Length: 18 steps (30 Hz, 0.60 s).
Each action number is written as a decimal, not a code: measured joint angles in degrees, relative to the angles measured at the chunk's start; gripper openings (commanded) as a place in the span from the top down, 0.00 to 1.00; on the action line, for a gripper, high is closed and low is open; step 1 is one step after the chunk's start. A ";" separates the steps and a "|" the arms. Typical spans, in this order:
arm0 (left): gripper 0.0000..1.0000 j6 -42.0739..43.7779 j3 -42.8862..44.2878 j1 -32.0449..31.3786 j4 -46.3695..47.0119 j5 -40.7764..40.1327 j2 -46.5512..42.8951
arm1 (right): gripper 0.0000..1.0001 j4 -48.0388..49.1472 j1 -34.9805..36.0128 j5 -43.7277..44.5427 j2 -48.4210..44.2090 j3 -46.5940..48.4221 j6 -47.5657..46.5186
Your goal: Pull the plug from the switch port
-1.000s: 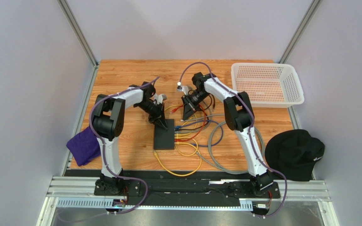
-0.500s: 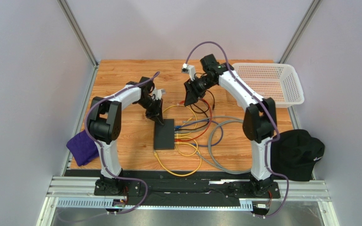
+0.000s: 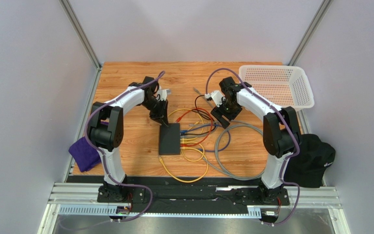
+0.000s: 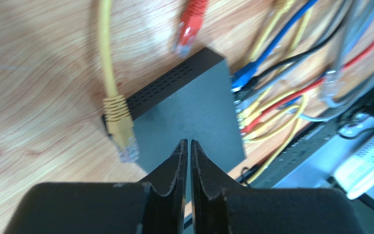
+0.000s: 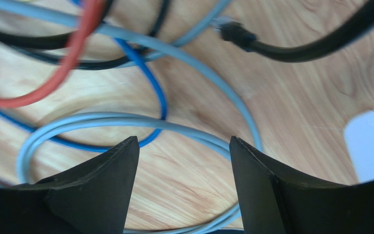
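Observation:
The switch (image 3: 169, 139) is a flat black box in the middle of the table. Blue, yellow and red cables run into the sockets on its right edge (image 4: 245, 78). My left gripper (image 3: 163, 119) hovers over the switch's (image 4: 189, 112) far end, all but shut, with only a slit between its fingers (image 4: 189, 142) and nothing in it. A loose yellow plug (image 4: 120, 131) and a loose red plug (image 4: 189, 29) lie beside the box. My right gripper (image 3: 221, 117) is open and empty (image 5: 184, 141) above a grey cable loop (image 5: 125, 122). A black plug (image 5: 235, 33) lies free on the wood.
A white basket (image 3: 276, 85) stands at the far right, a black cap (image 3: 305, 161) at the near right, and a purple cloth (image 3: 86, 151) at the near left. Yellow (image 3: 189, 170) and grey (image 3: 228, 156) cable loops spread in front of and right of the switch.
The right gripper has opened, risen from beside the switch and swung right over the cable loops. The black cable now lies loose. The left gripper has drawn back slightly towards the switch's far end.

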 measured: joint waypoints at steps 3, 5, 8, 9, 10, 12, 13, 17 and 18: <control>0.86 1.97 -1.11 0.11 -0.52 -2.25 -0.57 | 0.28 1.57 0.11 5.57 1.27 -0.20 0.76; 0.86 3.04 -1.51 0.26 -1.36 -3.39 -1.36 | 0.29 2.49 0.11 7.96 1.62 -0.31 1.01; 0.85 3.69 -1.62 0.46 -1.53 -3.45 -2.82 | 0.31 3.91 0.09 10.78 2.16 -1.36 0.52; 0.85 3.74 -1.62 0.52 -1.44 -3.41 -3.21 | 0.32 4.28 0.02 11.56 2.64 -1.88 0.17; 0.85 3.78 -1.66 0.57 -1.33 -3.15 -3.56 | 0.33 4.59 -0.20 11.96 3.13 -2.40 -0.13; 0.85 3.80 -1.77 0.66 -1.03 -2.58 -4.20 | 0.35 4.66 -0.57 12.41 4.59 -3.15 -0.92; 0.85 3.82 -1.86 0.68 -0.90 -2.34 -4.48 | 0.42 4.20 -0.68 12.79 5.22 -3.15 -1.51; 0.85 3.82 -2.23 0.85 -0.85 -2.14 -6.12 | 0.63 3.41 -1.81 16.11 6.36 -4.31 -3.02; 0.85 3.82 -2.49 0.96 -0.79 -2.03 -6.80 | 0.69 3.52 -2.32 17.66 6.29 -4.74 -3.43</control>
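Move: The open right hand goes for the grey cable loop, whose nearest stretch to be gripped lies about 7 cm to its right, level with it fore and aft, and 5 cm below. The red cable's bend is some 5 cm to this hand's left, the blue cable's bend about 5 cm back and 3 cm right, and the switch some 26 cm left and 8 cm back. From the left hand that grey stretch is roughly 36 cm to the right, about level ahead, 6 cm lower. Rightward and down the right hand swings, about 7 cm across and 5 cm lower, towards the grey cable loop. Its wrist rolls some 20 degrees so the fingertips swing out to the right, and the fingers begin to close around the grey strands, still partly open at the end. The left hand, fingers still nearly shut, drifts slightly left and lifts some 2 cm over the switch. ##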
